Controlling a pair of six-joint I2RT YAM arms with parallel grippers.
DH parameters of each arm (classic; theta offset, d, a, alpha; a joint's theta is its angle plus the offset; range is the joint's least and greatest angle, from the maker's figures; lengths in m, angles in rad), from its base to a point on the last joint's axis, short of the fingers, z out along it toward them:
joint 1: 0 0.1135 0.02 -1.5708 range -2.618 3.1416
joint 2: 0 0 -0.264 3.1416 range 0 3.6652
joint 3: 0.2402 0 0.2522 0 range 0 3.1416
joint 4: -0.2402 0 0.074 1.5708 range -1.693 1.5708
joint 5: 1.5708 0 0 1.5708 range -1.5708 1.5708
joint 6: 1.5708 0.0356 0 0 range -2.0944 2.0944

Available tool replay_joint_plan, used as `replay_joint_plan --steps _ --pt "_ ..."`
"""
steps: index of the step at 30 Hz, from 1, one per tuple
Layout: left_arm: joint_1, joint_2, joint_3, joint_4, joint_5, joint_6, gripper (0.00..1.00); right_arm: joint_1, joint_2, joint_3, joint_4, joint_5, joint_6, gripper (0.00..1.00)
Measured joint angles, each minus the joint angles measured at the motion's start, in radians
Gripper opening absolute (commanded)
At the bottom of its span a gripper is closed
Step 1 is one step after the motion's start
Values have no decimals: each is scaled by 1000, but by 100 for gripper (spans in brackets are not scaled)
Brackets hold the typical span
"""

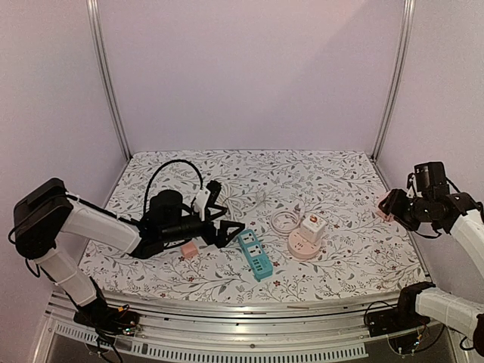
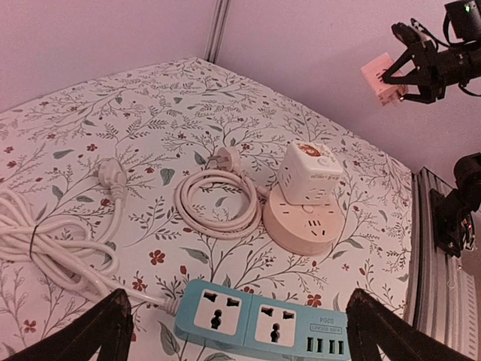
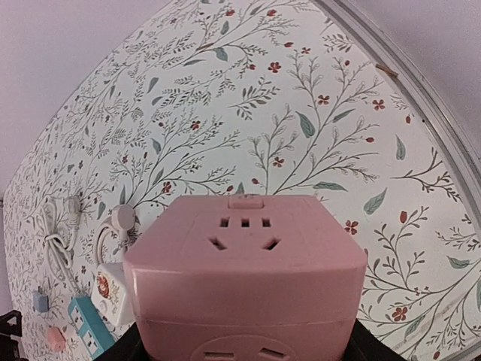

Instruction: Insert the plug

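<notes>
My right gripper (image 1: 393, 204) is shut on a pink cube plug adapter (image 1: 384, 206), held in the air over the table's right edge. In the right wrist view the cube (image 3: 244, 278) fills the lower frame with a socket face up; its prongs are hidden. A blue power strip (image 2: 259, 317) lies flat beyond the wide-open fingers of my left gripper (image 2: 237, 335), whose fingers (image 2: 90, 331) hover above the table without touching. In the top view the strip (image 1: 255, 255) sits just right of the left gripper (image 1: 227, 231).
A round pink socket base (image 2: 301, 226) carries a white cube adapter (image 2: 310, 171). A coiled white cable (image 2: 218, 199) lies beside it, and a white plug (image 2: 111, 173) with bundled cord sits further left. A small pink block (image 1: 189, 249) lies near the left arm.
</notes>
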State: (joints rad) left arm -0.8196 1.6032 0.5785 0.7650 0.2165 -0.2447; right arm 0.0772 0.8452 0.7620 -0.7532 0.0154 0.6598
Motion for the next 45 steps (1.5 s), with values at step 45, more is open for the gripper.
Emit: replay_joint_plan --steps 45 --pt "346 301 -34 500 273 -578 99 898 440 137 493 562 -510 0"
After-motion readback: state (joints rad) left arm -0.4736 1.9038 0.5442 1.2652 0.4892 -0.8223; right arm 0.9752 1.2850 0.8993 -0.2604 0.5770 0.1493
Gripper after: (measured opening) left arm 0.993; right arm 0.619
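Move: My right hand already holds the pink cube; the power strip lies some 38 cm to its left, 4 cm back and 15 cm below. On the way, the white cube on the round socket stands about 20 cm to my right hand's left, 1 cm ahead and 11 cm below; the small coil's plug lies 13 cm ahead and 22 cm left. From my empty left hand, the pink cube is level ahead, some 46 cm right, 3 cm higher. I swing the pink cube some 23 cm to my left, over the white cube and towards the power strip, quick at first and then easing, a few centimetres higher by the end. My right wrist rolls it about 60 degrees counter-clockwise, grip kept. My left hand, still wide open, draws about 8 cm forward and 7 cm left, sinking slightly and rolling some 35 degrees. ##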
